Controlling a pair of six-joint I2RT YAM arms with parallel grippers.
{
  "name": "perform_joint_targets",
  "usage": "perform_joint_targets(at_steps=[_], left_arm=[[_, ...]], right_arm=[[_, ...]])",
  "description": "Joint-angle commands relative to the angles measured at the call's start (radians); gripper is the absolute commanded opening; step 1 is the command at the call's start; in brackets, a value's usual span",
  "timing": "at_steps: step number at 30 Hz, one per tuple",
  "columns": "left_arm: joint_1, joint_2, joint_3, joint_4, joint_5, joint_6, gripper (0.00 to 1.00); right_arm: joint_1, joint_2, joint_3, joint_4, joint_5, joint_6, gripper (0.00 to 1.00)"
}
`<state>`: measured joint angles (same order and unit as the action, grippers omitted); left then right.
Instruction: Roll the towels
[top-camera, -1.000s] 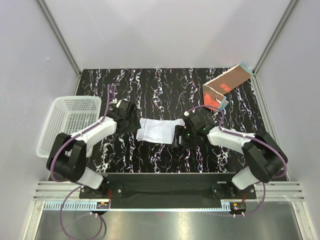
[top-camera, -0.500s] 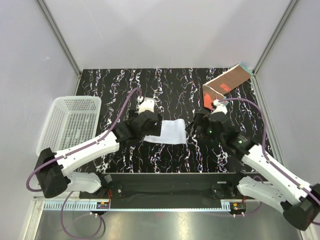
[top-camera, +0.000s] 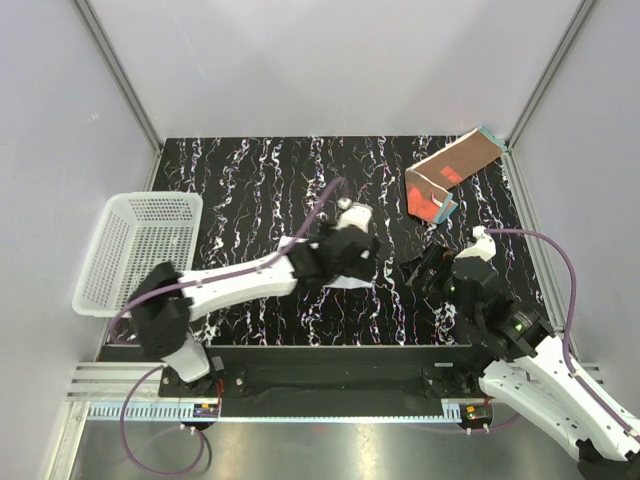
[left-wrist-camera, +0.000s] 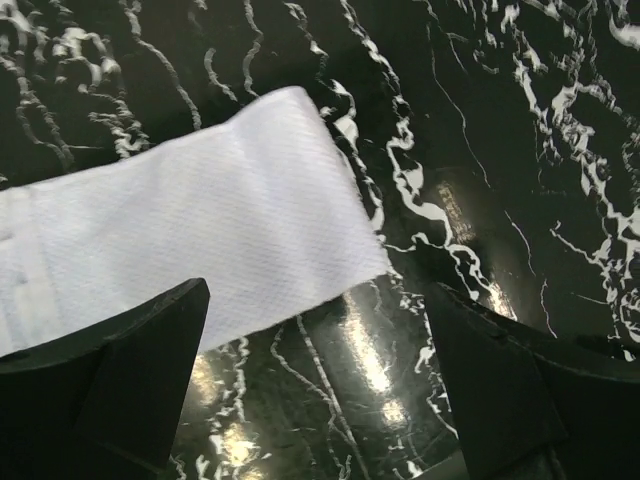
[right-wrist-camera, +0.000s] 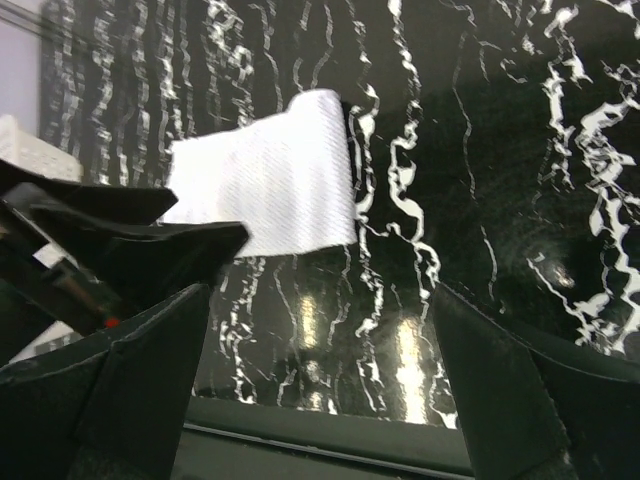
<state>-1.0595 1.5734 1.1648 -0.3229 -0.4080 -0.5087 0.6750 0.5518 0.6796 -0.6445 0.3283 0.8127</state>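
Observation:
The white towel lies flat on the black marbled table, its right end free. In the top view only a sliver of the white towel shows, below my left gripper, which hovers over it. That left gripper is open, with bare table between its fingers. My right gripper is open too, a short way right of the towel and apart from it; the right gripper faces the white towel. The rust-brown towel lies folded at the far right corner.
A white perforated basket sits at the table's left edge, and a corner of the basket also appears in the right wrist view. The left arm stretches diagonally from its base to mid-table. Grey walls enclose the table on three sides.
Both grippers opened wider off the white towel. The left arm swung right, over the towel. The right arm pulled back to the right and toward the near edge. The towel is still about as long as before.

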Motion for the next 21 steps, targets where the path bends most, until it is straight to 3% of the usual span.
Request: perform_joint_targets(at_steps=[1, 5, 9, 14, 21], left_arm=[[-0.101, 0.147, 0.143, -0.162, -0.135, 0.024, 0.94], [-0.140, 0.263, 0.255, -0.217, -0.170, 0.003, 0.88], [-0.149, 0.342, 0.329, -0.241, -0.163, -0.008, 0.75], [-0.155, 0.442, 0.418, -0.298, -0.195, -0.039, 0.69], [-0.158, 0.488, 0.429, -0.274, -0.201, -0.056, 0.59]], right_arm=[[0.005, 0.031, 0.024, -0.055, 0.041, 0.002, 1.00], [0.005, 0.005, 0.031, -0.090, 0.078, 0.022, 1.00], [0.005, -0.029, 0.024, -0.076, 0.071, -0.007, 1.00], [0.005, 0.013, 0.055, -0.104, 0.072, -0.029, 1.00], [0.006, -0.010, 0.060, -0.116, 0.086, -0.029, 1.00]])
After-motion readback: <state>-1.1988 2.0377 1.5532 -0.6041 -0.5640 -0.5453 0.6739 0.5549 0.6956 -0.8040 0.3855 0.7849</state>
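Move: The folded towel's near right corner lies below the left gripper, roughly 13 cm down, about 5 cm to its right and 2 cm back. The towel's middle is some 5 cm ahead and 8 cm to the left of the left gripper, the cardboard box far off, about 28 cm ahead and 25 cm right. From the right gripper the same corner is about 8 cm left, 3 cm ahead and 19 cm below. Lower the left gripper about 8 cm while carrying it some 5 cm right, down over the towel's near right corner; roll its left side up about 20 degrees and narrow the wide-open fingers to a bit over half, stopping above the towel. Ease the empty right gripper, still wide open, a few centimetres right and down, clear of the left. ##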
